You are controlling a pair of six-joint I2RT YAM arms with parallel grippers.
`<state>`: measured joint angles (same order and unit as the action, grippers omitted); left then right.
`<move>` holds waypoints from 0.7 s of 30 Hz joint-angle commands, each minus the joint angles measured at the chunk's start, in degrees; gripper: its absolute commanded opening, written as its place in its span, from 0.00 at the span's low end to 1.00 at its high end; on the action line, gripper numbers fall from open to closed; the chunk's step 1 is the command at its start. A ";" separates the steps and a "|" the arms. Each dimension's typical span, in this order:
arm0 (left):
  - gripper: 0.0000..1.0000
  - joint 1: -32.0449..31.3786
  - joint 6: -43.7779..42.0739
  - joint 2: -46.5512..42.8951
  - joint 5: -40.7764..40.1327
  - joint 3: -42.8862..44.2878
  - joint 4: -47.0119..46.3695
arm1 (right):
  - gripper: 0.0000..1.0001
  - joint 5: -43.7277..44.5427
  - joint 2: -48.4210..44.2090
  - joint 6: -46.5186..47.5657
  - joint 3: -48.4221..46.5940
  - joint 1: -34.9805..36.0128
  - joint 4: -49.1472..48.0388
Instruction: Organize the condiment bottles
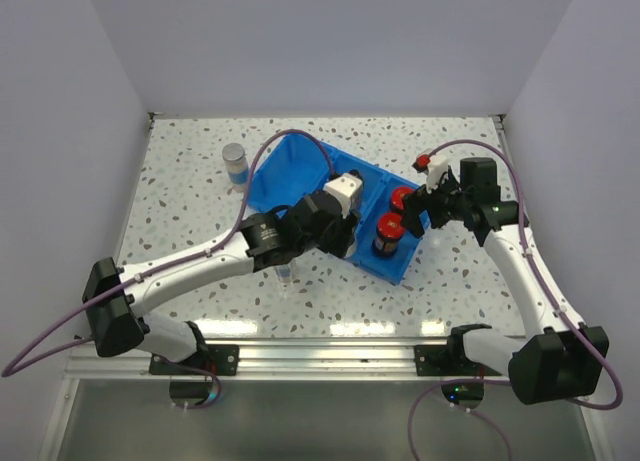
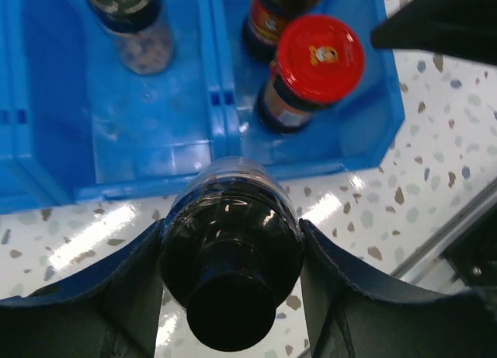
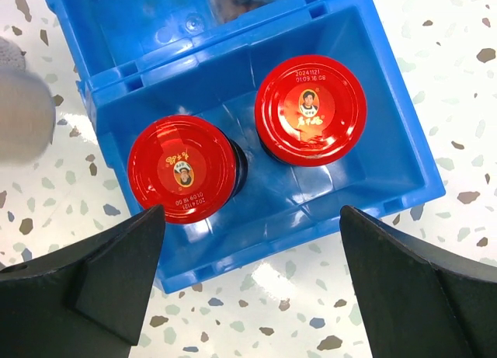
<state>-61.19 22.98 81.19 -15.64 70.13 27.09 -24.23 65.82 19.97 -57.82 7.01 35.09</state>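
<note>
My left gripper (image 2: 231, 232) is shut on a clear jar with a black shaker top (image 2: 231, 257), held over the table just off the near edge of the blue bin (image 2: 147, 140). From above, this gripper (image 1: 338, 239) sits at the bin's front edge and hides the jar. A second shaker jar (image 2: 130, 20) stands in the middle compartment. Two dark jars with red caps (image 3: 182, 168) (image 3: 311, 109) stand in the right compartment. My right gripper (image 3: 252, 272) hangs open above that compartment's outer edge, holding nothing. A silver-lidded jar (image 1: 234, 162) stands on the table left of the bin.
The blue bin (image 1: 275, 176) lies diagonally mid-table on the speckled top. A small clear object (image 1: 285, 274) shows under the left forearm. White walls close in the left, back and right sides. A metal rail (image 1: 320, 353) runs along the near edge.
</note>
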 commanded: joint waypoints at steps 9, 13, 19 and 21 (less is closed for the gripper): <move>0.00 9.85 -9.97 7.04 1.31 11.78 -4.32 | 0.98 -1.08 -1.92 0.16 0.08 -0.24 -1.69; 0.00 11.70 -11.29 10.91 1.49 13.54 -5.73 | 0.98 -1.08 -2.01 0.25 0.17 -0.33 -1.69; 0.00 13.46 -12.70 16.72 1.93 15.56 -7.84 | 0.98 -0.91 -2.10 0.42 0.17 -0.33 -1.69; 0.00 13.81 -12.70 18.47 2.54 15.65 -8.54 | 0.98 -0.82 -2.10 0.42 0.17 -0.33 -1.69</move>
<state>-47.99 12.23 99.26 -13.65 81.87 25.45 -24.21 65.08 20.03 -57.80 7.01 35.09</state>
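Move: The left hand already holds a black-capped bottle in the air, just short of the blue bin; the free front part of the bin's middle compartment lies about 12 cm ahead, 2 cm left and 18 cm below. The bottle standing in that compartment is some 18 cm ahead and 2 cm right, the near red-lidded jar 7 cm ahead and 12 cm right, the far one 14 cm ahead and 15 cm right. From the right hand, that free part is about 8 cm ahead, 20 cm left and 17 cm below. Keeping its grip on the bottle, the left hand carries it some 12 cm forward over the bin's front wall and in over the middle compartment, towards the free space in front of the standing bottle. Along the way it first rises 2 to 3 cm, then, still going forward, sinks about 7 cm while the wrist rolls roughly 10 degrees, the hand's left side coming up. ##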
